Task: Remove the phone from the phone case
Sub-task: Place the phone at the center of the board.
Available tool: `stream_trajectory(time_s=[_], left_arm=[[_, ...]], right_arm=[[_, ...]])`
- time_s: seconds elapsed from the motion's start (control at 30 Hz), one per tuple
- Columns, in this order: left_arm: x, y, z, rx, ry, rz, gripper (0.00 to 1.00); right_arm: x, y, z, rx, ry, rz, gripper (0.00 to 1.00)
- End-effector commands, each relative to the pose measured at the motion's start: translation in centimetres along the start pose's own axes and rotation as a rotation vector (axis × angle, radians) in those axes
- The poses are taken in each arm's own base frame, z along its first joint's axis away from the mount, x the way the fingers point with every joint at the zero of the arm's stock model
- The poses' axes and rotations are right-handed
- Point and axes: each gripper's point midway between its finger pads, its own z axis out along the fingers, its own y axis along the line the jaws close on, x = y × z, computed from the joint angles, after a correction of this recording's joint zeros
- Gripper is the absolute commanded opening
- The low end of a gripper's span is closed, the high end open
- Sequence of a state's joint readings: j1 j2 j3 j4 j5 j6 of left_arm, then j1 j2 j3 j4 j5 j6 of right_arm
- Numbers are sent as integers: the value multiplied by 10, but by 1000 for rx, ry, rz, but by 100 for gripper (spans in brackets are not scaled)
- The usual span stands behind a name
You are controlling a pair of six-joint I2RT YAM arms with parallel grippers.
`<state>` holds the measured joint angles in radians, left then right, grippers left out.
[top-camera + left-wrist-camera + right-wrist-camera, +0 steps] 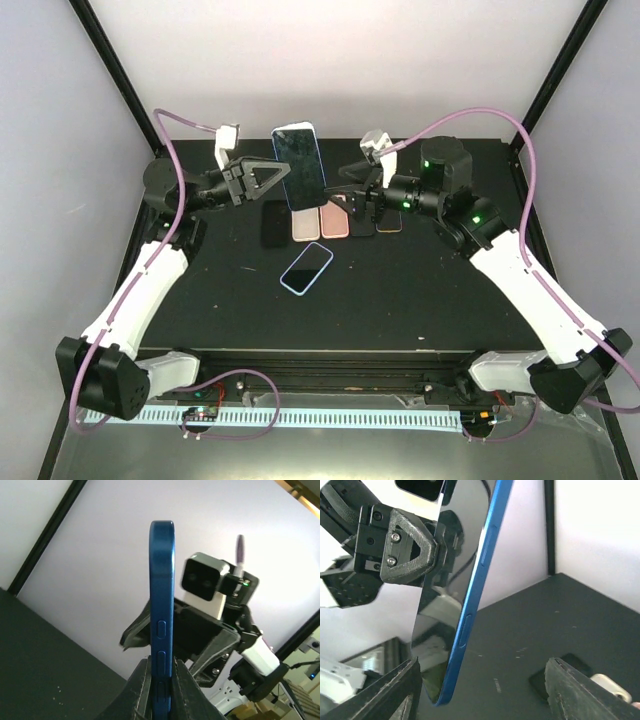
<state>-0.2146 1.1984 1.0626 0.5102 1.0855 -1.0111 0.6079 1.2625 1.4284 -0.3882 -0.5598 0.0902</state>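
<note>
A phone [298, 165] in a blue phone case [162, 595] is held upright above the back of the table, its glossy screen toward the top camera. My left gripper [162, 692] is shut on the middle of its left side, over the side buttons; in the top view the left gripper [283, 176] reaches it from the left. My right gripper [482, 695] is open and straddles the phone's lower corner [442, 690], the left finger [395, 692] close beside the screen and the right finger [585, 690] well apart. In the top view the right gripper [338, 193] is at the phone's right edge.
Below the raised phone, a row of phones lies flat on the black table [420, 300]: a black one [274, 224], two pink ones [305, 222], and darker ones [362, 215]. Nearer the front lies a phone in a lavender case [307, 268]. White walls surround the table.
</note>
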Motion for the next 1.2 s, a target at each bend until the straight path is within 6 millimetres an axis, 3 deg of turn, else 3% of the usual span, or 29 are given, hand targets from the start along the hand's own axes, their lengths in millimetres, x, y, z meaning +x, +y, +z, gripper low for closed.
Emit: stream_trajectory(time_s=[0.0, 0.2, 0.37, 0.63, 0.77, 0.83, 0.97, 1.07, 1.17], left_arm=[[-11, -43, -2, 76, -46, 134, 1], [-9, -50, -2, 90, -52, 139, 2], [-5, -47, -1, 87, -54, 125, 1], [-4, -42, 0, 79, -55, 117, 2], [0, -41, 1, 75, -40, 121, 5], [1, -40, 1, 68, -31, 127, 19], [5, -30, 2, 26, -9, 132, 70], [7, -17, 1, -35, 21, 131, 96], [10, -6, 0, -84, 49, 152, 99]], right_arm=[[-22, 26, 2, -185, -56, 121, 67], [-29, 29, 12, -252, -62, 185, 53], [-32, 29, 16, -272, -69, 213, 37], [-30, 31, 21, -314, -61, 252, 21], [-30, 30, 22, -315, -62, 256, 6], [-31, 28, 21, -310, -62, 259, 1], [-34, 13, 11, -272, -83, 260, 1], [-32, -3, 0, -225, -97, 260, 1], [-23, -27, -13, -152, -100, 266, 1]])
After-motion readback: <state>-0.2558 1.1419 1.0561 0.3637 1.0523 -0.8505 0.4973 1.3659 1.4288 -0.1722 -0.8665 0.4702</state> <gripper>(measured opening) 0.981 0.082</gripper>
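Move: The left hand already pinches the phone by its left edge, the phone's middle about 3 cm to its right, level and 1 cm higher. From the open right hand the phone's middle is roughly 6 cm left, 2 cm ahead and 2 cm up. On the board some 40 cm below the right hand, the pale case lies about 16 cm ahead and 7 cm left, the pink case 16 cm ahead and 1 cm right. Right fingers reach some 3 cm left, pinch the phone's edge, then carry it forward-right as left fingers open. ##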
